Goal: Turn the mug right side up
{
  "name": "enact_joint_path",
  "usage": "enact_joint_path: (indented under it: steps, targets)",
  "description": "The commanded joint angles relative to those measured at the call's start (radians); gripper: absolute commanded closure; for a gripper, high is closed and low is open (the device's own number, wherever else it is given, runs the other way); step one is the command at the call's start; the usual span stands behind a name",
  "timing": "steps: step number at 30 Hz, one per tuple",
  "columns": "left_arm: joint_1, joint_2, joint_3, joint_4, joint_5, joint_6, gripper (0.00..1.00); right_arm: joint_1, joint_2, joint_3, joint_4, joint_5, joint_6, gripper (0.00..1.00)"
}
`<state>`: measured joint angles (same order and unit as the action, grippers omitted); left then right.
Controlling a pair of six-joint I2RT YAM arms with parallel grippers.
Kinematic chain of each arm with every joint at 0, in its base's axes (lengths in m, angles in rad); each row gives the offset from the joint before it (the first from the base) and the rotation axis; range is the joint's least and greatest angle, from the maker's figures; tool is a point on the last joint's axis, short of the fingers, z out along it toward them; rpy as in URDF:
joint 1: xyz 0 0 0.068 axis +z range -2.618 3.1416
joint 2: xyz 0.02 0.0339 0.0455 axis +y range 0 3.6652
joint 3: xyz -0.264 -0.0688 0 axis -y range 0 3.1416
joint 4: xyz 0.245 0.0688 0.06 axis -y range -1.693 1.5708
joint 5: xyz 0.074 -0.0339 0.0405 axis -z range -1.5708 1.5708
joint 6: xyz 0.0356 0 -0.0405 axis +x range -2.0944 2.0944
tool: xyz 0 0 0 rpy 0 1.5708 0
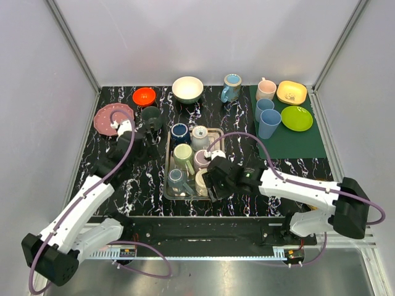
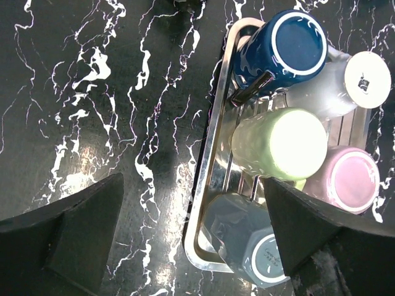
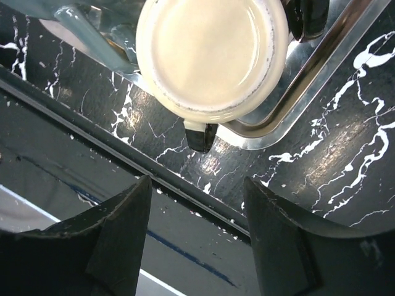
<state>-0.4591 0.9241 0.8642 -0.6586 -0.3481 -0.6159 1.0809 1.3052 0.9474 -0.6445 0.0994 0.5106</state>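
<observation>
A metal tray (image 1: pixel 216 132) holds several mugs, all bottom up: navy (image 1: pixel 179 132), white (image 1: pixel 199 137), green (image 1: pixel 182 154), pink (image 1: pixel 202 159), grey-blue (image 1: pixel 176 179) and cream (image 1: pixel 201 182). My right gripper (image 1: pixel 213 180) is open over the tray's near right corner. In the right wrist view the cream mug (image 3: pixel 213 55) and its dark handle (image 3: pixel 202 137) lie just ahead of the open right gripper (image 3: pixel 197 231). My left gripper (image 1: pixel 153 143) is open and empty beside the tray's left rim (image 2: pixel 207 185); in the left wrist view the right finger partly hides the grey-blue mug (image 2: pixel 256 246).
A dark mug (image 1: pixel 151 116), pink plate (image 1: pixel 108 117) and red bowl (image 1: pixel 144 96) stand at the back left. A white bowl (image 1: pixel 187 88) and blue mug (image 1: pixel 232 86) are at the back. A green mat (image 1: pixel 296 145) at the right holds cups, a yellow bowl (image 1: pixel 291 92) and a green plate (image 1: pixel 296 118).
</observation>
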Motion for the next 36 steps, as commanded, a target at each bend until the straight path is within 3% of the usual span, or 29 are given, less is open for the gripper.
enact_joint_path:
  steps: [1, 12, 15, 23, 32, 36]
  targets:
    - [-0.001, -0.057, -0.014, -0.004, -0.064, -0.119, 0.01, 0.047, 0.068, 0.056, 0.019, 0.149, 0.138, 0.34]
    - [-0.001, -0.045, -0.024, -0.018, -0.029, -0.108, 0.01, 0.05, 0.215, 0.116, 0.035, 0.306, 0.172, 0.4]
    - [-0.001, -0.042, -0.022, -0.016, -0.016, -0.1, 0.02, 0.05, 0.242, 0.132, 0.04, 0.306, 0.149, 0.43]
    - [-0.001, -0.059, -0.028, -0.001, 0.02, -0.087, 0.04, 0.048, 0.285, 0.134, 0.054, 0.269, 0.106, 0.64]
    - [-0.001, -0.083, -0.05, 0.02, 0.061, -0.093, 0.06, 0.028, 0.31, 0.123, 0.071, 0.264, 0.085, 0.61]
    - [-0.001, -0.087, -0.054, 0.027, 0.067, -0.094, 0.07, 0.021, 0.309, 0.11, 0.089, 0.257, 0.066, 0.7]
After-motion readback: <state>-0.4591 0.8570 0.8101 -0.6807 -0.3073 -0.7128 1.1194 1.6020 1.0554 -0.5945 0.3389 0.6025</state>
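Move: The upside-down cream mug's middle lies about 8 cm ahead of the right hand, 4 cm left and 5 cm below, its handle pointing back at the hand. The pink mug stands some 7 cm beyond the cream mug, the grey-blue mug about 9 cm to its left and level with it. From the left hand the cream mug is roughly 21 cm right, 3 cm back and 13 cm lower. The right hand sinks and reaches forward, about 5 cm down, and closes its fingers around the cream mug's handle. ##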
